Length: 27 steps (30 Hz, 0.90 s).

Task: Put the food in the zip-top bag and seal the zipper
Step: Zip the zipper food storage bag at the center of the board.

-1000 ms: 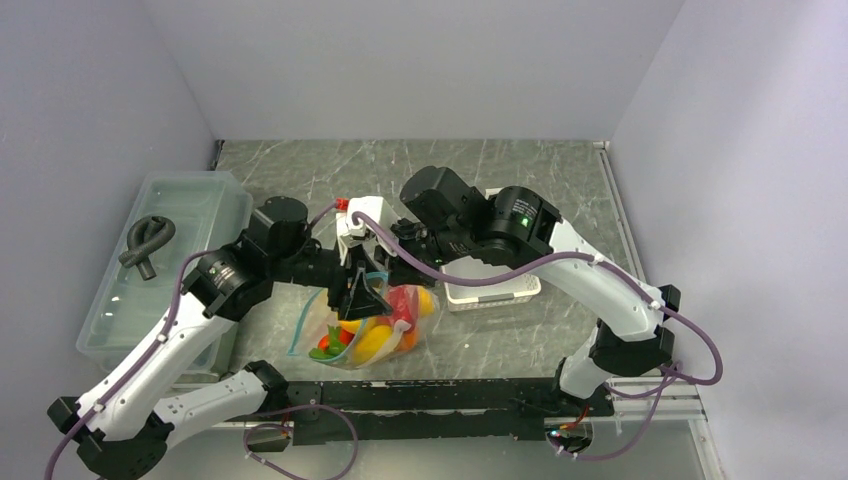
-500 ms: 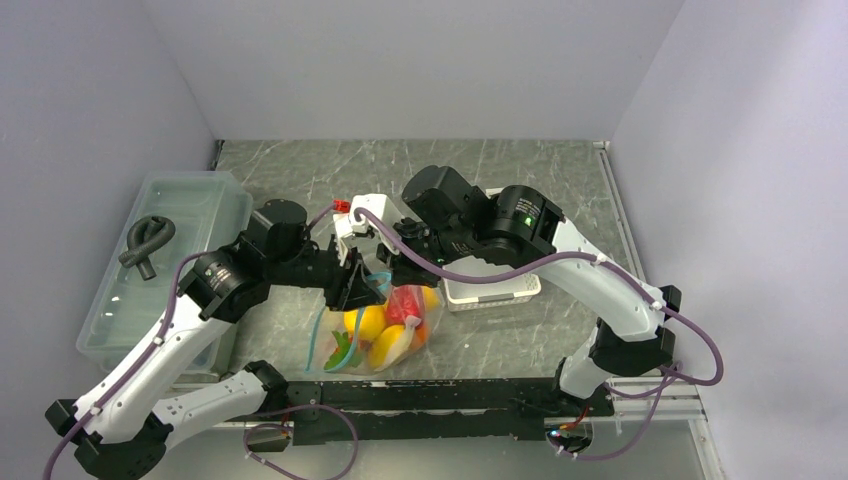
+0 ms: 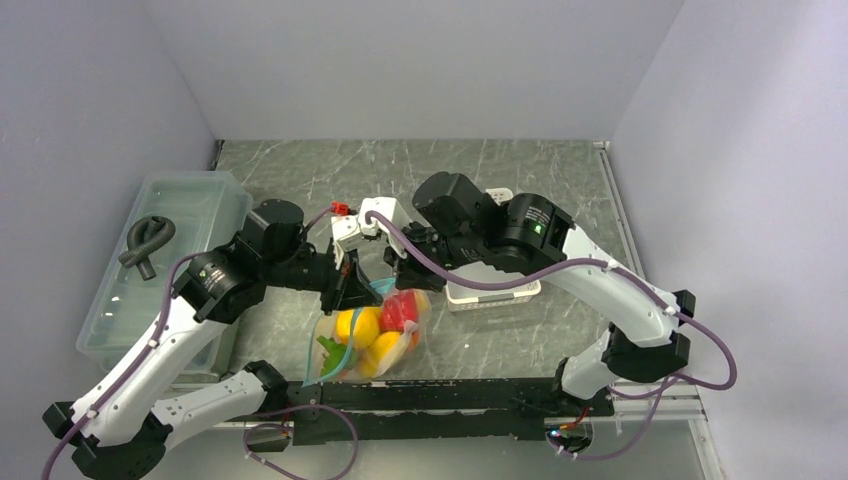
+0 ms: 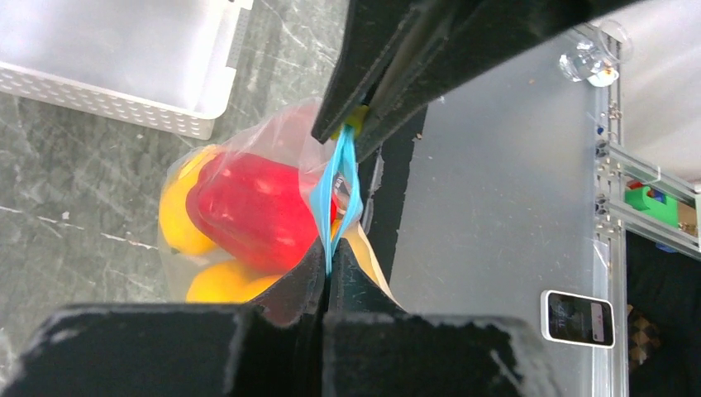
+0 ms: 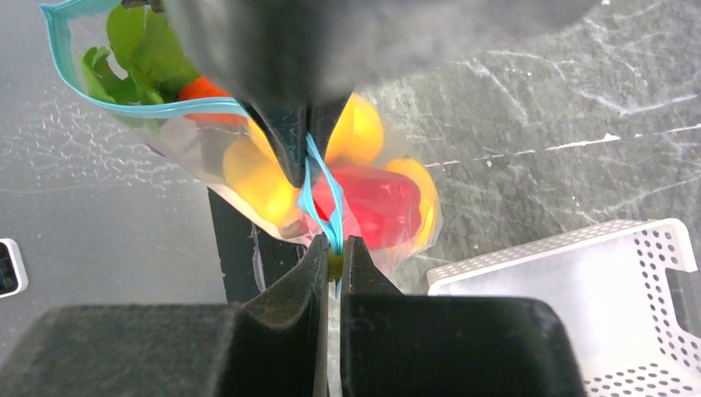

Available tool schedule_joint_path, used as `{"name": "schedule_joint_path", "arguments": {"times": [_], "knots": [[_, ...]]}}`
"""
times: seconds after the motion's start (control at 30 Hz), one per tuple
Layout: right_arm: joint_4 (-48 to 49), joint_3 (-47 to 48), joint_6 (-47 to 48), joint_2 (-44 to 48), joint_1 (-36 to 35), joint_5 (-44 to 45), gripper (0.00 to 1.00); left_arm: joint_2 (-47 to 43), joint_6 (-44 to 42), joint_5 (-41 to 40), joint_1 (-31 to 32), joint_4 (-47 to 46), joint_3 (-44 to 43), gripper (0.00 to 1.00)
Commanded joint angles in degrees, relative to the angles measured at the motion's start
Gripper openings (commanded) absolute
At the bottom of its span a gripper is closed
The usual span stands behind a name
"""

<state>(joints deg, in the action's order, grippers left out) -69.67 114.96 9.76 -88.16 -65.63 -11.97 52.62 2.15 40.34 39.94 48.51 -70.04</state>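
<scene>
The clear zip-top bag hangs between my two grippers near the table's front edge. The food is inside it: a red pepper, yellow fruits and a green leafy piece. My left gripper is shut on the teal-blue zipper, both strips pinched together. A short way along the strip, my right gripper is shut on the zipper at a small yellow piece. Between the two grips the strips bow slightly apart. In the top view the left gripper and right gripper nearly touch.
A white perforated basket stands just right of the bag, under the right arm. A translucent bin holding a black hose sits at the left. The black front rail runs below the bag.
My left gripper has shut on the zipper, having stood open a second ago. The bag has swung slightly toward the front, and the right arm has shifted a little right.
</scene>
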Motion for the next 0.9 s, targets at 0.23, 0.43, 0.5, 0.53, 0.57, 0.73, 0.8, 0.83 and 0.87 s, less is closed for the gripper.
{"name": "schedule_joint_path", "arguments": {"times": [0.23, 0.43, 0.5, 0.53, 0.57, 0.73, 0.8, 0.83, 0.87], "knots": [[16.94, -14.92, 2.24, 15.49, 0.26, 0.85, 0.37, -1.3, -1.45, 9.87, 0.22, -1.06, -3.46, 0.0], [27.25, -26.68, 5.6, 25.14, 0.24, -2.51, 0.59, -1.18, -1.45, 12.76, 0.22, -0.96, -3.61, 0.0], [29.68, -29.32, 6.32, 27.23, 0.23, -3.73, 0.63, -1.2, -1.45, 14.11, 0.17, -0.97, -3.63, 0.0], [30.48, -30.34, 6.63, 28.07, 0.23, -4.6, 0.64, -1.2, -1.45, 14.76, 0.19, -0.96, -3.62, 0.0], [31.25, -31.19, 6.99, 28.6, 0.25, -5.77, 0.65, -1.19, -1.45, 15.23, 0.2, -1.08, -3.57, 0.0], [34.22, -34.82, 8.06, 30.26, 0.24, -9.47, 0.68, -1.24, -2.37, 18.52, 0.21, -1.11, -3.7, 0.0], [35.36, -35.79, 8.03, 30.3, 0.23, -10.68, 0.69, -1.5, -3.34, 19.32, 0.22, -1.35, -3.7, 0.0], [35.94, -36.22, 7.95, 30.18, 0.23, -11.37, 0.69, -1.61, -3.26, 19.79, 0.18, -1.54, -3.72, 0.0], [36.43, -36.55, 7.91, 30.01, 0.23, -11.98, 0.69, -1.71, -3.21, 20.22, 0.21, -1.67, -3.78, 0.0]]}}
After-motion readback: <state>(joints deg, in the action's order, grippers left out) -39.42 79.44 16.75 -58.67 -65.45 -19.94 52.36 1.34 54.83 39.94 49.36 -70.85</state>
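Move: The right gripper is shut on the yellow zipper slider, with the red pepper in the bag about 11 cm below it and some 3 cm back. The white basket's middle lies roughly 20 cm ahead, 19 cm to its right and 30 cm lower. From the left gripper, pinching the blue zipper strip, the slider is about 5 cm right and 2 cm ahead, nearly level; a yellow fruit sits some 4 cm left, 3 cm back and 11 cm below. Open the right gripper wide to let go of the zipper slider and draw it off to the right by nearly 5 cm while lifting and easing back, its fingertips swinging up over 20 degrees; finish by backing further, sinking slightly and drifting a little left. Meanwhile keep the left gripper pinched on the zipper strip and pull it back about 4 cm and slightly up, turning clockwise. ##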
